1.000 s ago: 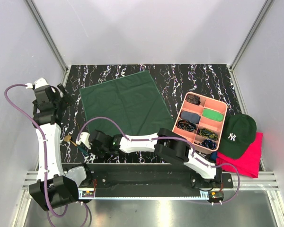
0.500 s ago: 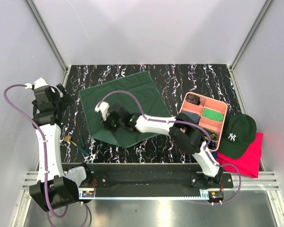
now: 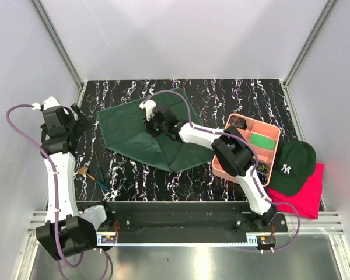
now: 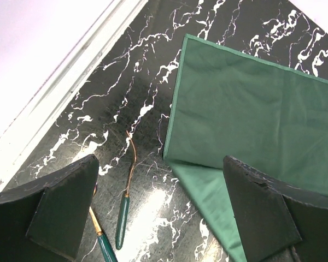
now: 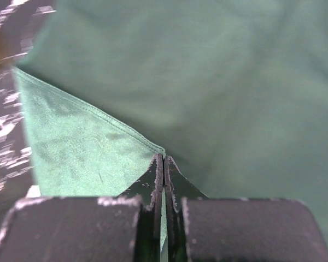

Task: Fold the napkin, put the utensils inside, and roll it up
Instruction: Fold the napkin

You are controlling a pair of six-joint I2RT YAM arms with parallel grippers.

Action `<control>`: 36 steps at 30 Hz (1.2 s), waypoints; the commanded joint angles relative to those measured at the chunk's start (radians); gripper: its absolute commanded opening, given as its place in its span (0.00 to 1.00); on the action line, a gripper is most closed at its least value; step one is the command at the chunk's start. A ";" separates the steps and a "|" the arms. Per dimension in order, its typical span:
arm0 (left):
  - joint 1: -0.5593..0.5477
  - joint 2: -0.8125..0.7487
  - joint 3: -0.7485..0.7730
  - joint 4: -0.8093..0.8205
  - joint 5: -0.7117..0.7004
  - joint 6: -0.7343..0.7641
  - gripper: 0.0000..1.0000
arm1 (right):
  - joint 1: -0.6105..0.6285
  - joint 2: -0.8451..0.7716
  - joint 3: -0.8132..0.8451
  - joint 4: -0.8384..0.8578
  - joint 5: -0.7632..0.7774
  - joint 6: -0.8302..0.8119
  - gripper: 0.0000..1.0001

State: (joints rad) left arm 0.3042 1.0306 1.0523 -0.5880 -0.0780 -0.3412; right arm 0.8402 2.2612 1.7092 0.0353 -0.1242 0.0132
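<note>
The dark green napkin (image 3: 134, 137) lies on the marble table, folded partly over itself. My right gripper (image 3: 154, 119) is shut on one corner of it, held up over the cloth's back half. In the right wrist view the hemmed corner sits pinched between the closed fingertips of that gripper (image 5: 163, 159), over the napkin (image 5: 235, 82). The utensils (image 3: 92, 175) lie on the table left of the napkin; two green-handled ones (image 4: 123, 218) show in the left wrist view, beside the napkin's edge (image 4: 251, 120). My left gripper (image 4: 158, 213) hangs open above them, holding nothing.
A pink compartment tray (image 3: 274, 153) with small items stands right of the napkin, under the right arm's elbow. A dark cap (image 3: 294, 166) rests on a pink-red cloth (image 3: 308, 201) at the far right. A metal rail and wall (image 4: 54, 93) border the table's left side.
My right gripper has carried the napkin's near-left corner from beside the utensils diagonally up and back across the cloth, folding it over. The left arm has stayed still and open.
</note>
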 commanded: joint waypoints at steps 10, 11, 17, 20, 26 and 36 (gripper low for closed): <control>0.006 0.039 -0.012 0.060 0.044 -0.012 0.99 | -0.194 0.145 0.249 -0.006 0.043 -0.034 0.00; 0.007 0.042 -0.012 0.059 0.043 -0.012 0.99 | -0.200 0.173 0.294 -0.020 0.050 -0.039 0.00; 0.006 0.054 -0.012 0.060 0.041 -0.010 0.99 | -0.257 0.312 0.542 -0.138 0.067 -0.065 0.00; 0.007 0.060 -0.012 0.060 0.050 -0.010 0.99 | -0.277 0.383 0.679 -0.208 0.072 -0.070 0.00; 0.006 0.069 -0.012 0.060 0.061 -0.010 0.99 | -0.299 0.449 0.808 -0.261 0.083 -0.082 0.00; 0.006 0.080 -0.014 0.063 0.073 -0.010 0.99 | -0.340 0.483 0.891 -0.261 0.107 -0.082 0.00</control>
State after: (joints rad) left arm 0.3061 1.1027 1.0378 -0.5735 -0.0311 -0.3481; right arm 0.5255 2.7350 2.5271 -0.2352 -0.0422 -0.0559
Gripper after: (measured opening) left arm 0.987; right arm 0.010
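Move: The napkin's far-right corner lies about 30 cm ahead of the right gripper, 17 cm to its right and 6 cm below; those fingers already hold the lifted near-left corner. The napkin's far-left corner is some 17 cm ahead and 31 cm left of the right gripper, the near-right corner about 9 cm back and 31 cm right, both on the table. From the left gripper the far-right corner is roughly 40 cm ahead, 46 cm right and 22 cm down. Keep the right fingers shut on the napkin's corner and sweep it forward and to the right over the cloth towards the far-right corner, about 22 cm out and 11 cm across, staying nearly level and easing off near the end while the hand turns some 20 degrees clockwise. Let the open left gripper sink a couple of centimetres, clear of everything. ##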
